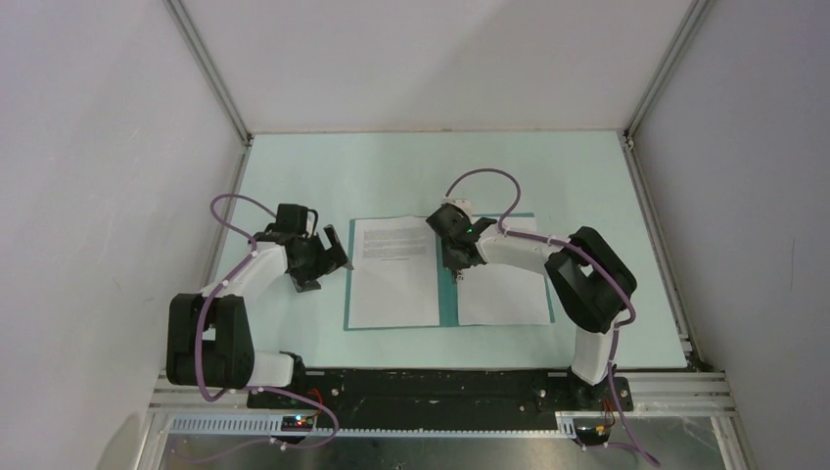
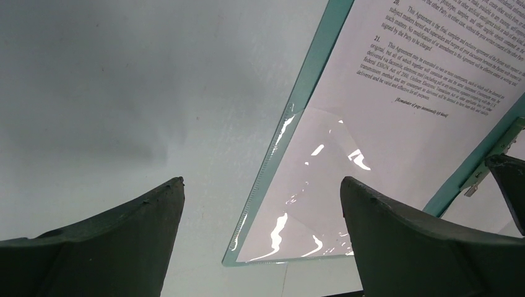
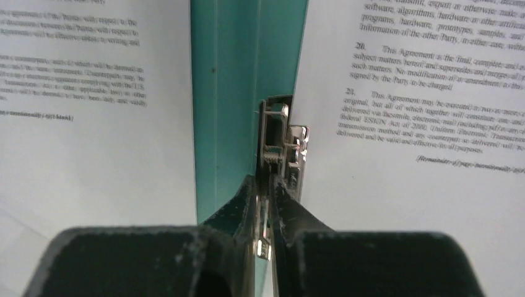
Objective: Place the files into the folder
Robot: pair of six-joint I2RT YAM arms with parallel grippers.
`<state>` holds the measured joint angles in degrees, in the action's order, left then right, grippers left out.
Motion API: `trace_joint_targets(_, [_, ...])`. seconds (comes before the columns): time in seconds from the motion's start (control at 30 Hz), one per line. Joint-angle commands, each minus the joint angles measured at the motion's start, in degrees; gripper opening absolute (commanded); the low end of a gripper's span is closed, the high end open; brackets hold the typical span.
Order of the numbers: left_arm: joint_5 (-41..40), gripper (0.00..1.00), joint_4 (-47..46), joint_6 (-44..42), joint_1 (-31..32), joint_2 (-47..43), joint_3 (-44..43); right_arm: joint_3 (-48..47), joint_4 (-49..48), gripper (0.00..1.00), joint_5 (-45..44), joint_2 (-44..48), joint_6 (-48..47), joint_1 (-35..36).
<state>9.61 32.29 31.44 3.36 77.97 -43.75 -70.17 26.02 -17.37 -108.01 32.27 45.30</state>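
Note:
The teal folder lies open and flat mid-table. One of the files, a printed white sheet, covers its left half; the other sheet covers its right half. My right gripper points down at the spine. In the right wrist view, the right gripper is shut on the lever of the metal clip, between the folder's teal strip and the right sheet. My left gripper hovers open just off the folder's left edge. The left gripper holds nothing.
A shiny clear corner pocket overlays the left sheet near the folder's teal edge. The clip and a right finger show at that view's right edge. White walls enclose the pale table.

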Motion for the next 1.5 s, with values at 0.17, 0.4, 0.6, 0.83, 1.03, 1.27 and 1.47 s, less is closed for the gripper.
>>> trace_joint_targets(0.17, [0.94,1.0,-0.39,-0.75,0.1,0.82,-1.25,9.31,-9.01,0.0,17.25,3.55,-0.59,-7.04])
trace_joint_targets(0.4, [1.4,1.0,-0.39,-0.59,0.0,1.35,-1.72,15.67,-16.0,0.0,25.9,8.0,1.03,-11.44])
trace_joint_targets(0.6, [1.17,1.0,-0.21,-0.27,-0.01,1.21,-1.89,15.25,-13.14,0.0,24.18,12.83,0.45,-11.47])
trace_joint_targets(0.83, [3.48,1.0,-0.17,-0.63,0.02,2.03,-2.75,15.55,-16.42,0.0,33.7,17.35,0.83,-13.82])
trace_joint_targets(1.03, [8.71,1.0,-0.2,-1.82,-0.31,1.75,-4.33,15.56,-15.98,0.0,38.71,20.27,1.03,-16.58])
trace_joint_targets(1.27, [13.85,1.0,-1.85,-1.83,-0.45,3.26,-5.11,15.56,-15.89,0.0,42.92,22.61,1.94,-18.44])
trace_joint_targets(1.47, [22.47,1.0,-8.32,0.26,-0.44,2.56,-3.44,15.59,-15.46,0.0,44.42,23.69,2.19,-19.55])
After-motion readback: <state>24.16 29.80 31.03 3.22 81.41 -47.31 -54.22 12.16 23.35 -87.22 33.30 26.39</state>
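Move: The right hand already holds the folder's metal clip shut in its fingers. The teal spine runs about 2 cm to its left and 1 cm farther out; the left file's middle is some 15 cm left and 1 cm ahead, and the right file's about 11 cm right and 2 cm ahead, all 1 cm lower. From the open left hand, the folder's left edge lies roughly 3 cm right, level fore-and-aft and 4 cm below; the clip is some 30 cm right, level, about 3 cm lower. Keeping its pinch on the metal clip, the right hand first rolls until its fingers slant down to the left, then eases a couple of centimetres right and slightly back and hoists the clip some 8 cm, reaching nearly 40 degrees of roll. Late on, the wide-open left hand shifts about 4 cm right over the folder's left edge, rising and going slightly forward as its fingers tilt rightward. ##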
